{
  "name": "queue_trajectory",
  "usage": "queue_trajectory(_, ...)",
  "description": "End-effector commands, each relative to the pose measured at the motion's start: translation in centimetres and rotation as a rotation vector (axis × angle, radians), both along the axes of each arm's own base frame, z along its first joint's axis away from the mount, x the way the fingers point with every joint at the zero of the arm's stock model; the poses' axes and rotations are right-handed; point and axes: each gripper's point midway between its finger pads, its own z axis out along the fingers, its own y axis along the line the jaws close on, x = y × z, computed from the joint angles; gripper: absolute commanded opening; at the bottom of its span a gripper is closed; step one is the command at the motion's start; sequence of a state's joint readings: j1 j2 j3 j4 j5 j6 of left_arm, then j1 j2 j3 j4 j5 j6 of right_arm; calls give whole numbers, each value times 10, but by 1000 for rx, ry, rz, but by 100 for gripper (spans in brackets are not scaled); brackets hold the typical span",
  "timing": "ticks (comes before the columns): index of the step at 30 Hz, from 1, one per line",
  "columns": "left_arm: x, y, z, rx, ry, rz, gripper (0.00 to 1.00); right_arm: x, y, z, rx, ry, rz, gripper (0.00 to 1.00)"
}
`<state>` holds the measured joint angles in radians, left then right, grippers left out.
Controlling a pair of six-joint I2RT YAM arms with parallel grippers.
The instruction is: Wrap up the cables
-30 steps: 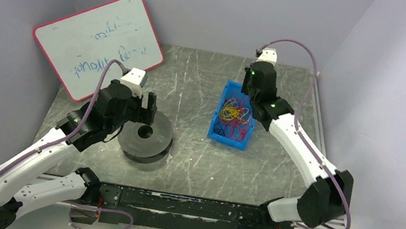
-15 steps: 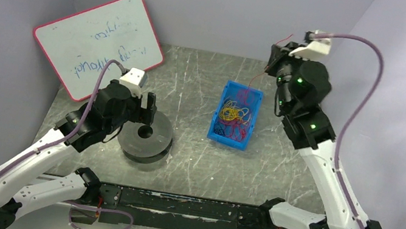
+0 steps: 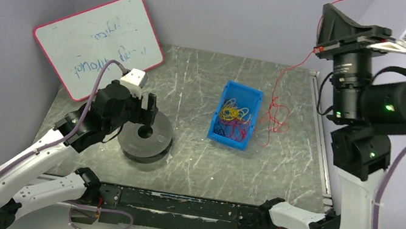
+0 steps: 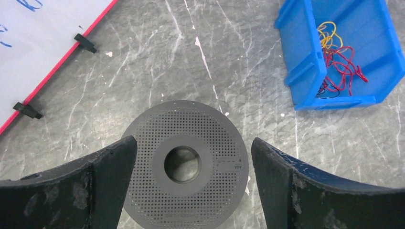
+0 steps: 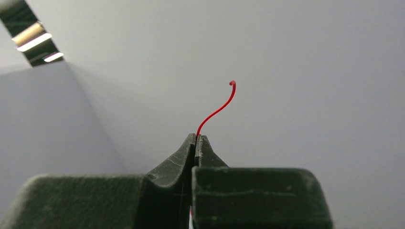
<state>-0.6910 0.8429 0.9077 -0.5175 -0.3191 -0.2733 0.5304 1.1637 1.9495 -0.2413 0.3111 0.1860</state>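
Note:
A thin red cable (image 3: pixel 276 115) hangs from my raised right gripper (image 3: pixel 328 8) down to the table, just right of the blue bin (image 3: pixel 249 131). In the right wrist view that gripper (image 5: pixel 196 138) is shut on the cable (image 5: pixel 217 109), whose short curled end sticks out past the tips. A dark grey perforated spool (image 3: pixel 146 137) lies flat at the left. My left gripper (image 3: pixel 142 111) hovers over it. In the left wrist view that gripper (image 4: pixel 193 143) is open, its fingers either side of the spool (image 4: pixel 191 124) and apart from it.
The blue bin (image 4: pixel 305 71) holds a tangle of yellow, black and red wires (image 4: pixel 339 62). A red-framed whiteboard (image 3: pixel 98 42) leans at the back left. Grey walls close in the table on three sides.
My right arm has risen out of the bin and swung up and to the right, drawing the red cable out with it. The left arm has not moved.

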Motion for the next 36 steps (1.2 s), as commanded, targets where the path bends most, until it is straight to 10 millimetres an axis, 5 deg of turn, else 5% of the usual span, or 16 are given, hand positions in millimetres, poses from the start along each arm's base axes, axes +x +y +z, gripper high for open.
queue_trajectory(1,-3,-9,14,-42,-35,-47,93,-27,8,12,-4,-19,116,0)
queue_trajectory(7,-12,-32,32,-119,-56,-177,93,-48,21,-14,-45,68,244,0)
queue_trajectory(15,-45,-65,94,-255,-108,-431,93,-74,54,-121,-284,248,459,0)
queue_trajectory(22,-88,-84,146,-361,-197,-697,93,-113,87,-188,-382,279,748,0)
queue_trajectory(29,-111,-101,165,-470,-184,-844,93,-138,120,-229,-453,257,1038,0)
queue_trajectory(36,-118,-117,168,-566,-131,-923,93,-137,147,-267,-463,278,1243,0)
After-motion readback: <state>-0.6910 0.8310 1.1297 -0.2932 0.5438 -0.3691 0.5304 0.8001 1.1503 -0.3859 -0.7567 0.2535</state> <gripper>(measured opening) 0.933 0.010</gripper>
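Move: My right fingers already pinch the red cable high up, its loose tangle hanging some 35 cm straight below them. My open left gripper is about 41 cm to that hand's left, 1 cm back and 42 cm lower. The blue box is roughly 17 cm ahead, 9 cm left and 63 cm below. From my left hand, the pinched cable is about 41 cm right, 1 cm ahead and 42 cm up; the black spool sits 4 cm left, level fore and aft, 21 cm below. I bring my two hands together in front of me. Keeping my pinch on the red cable, my right hand sinks about 27 cm after a slight rise, drawing back and left and swinging counter-clockwise some 60 degrees to point at my left hand. My left hand, fingers still wide open, rises some 16 cm off the spool, going right and back while turning clockwise and rolling to face the cable, without reaching it. ##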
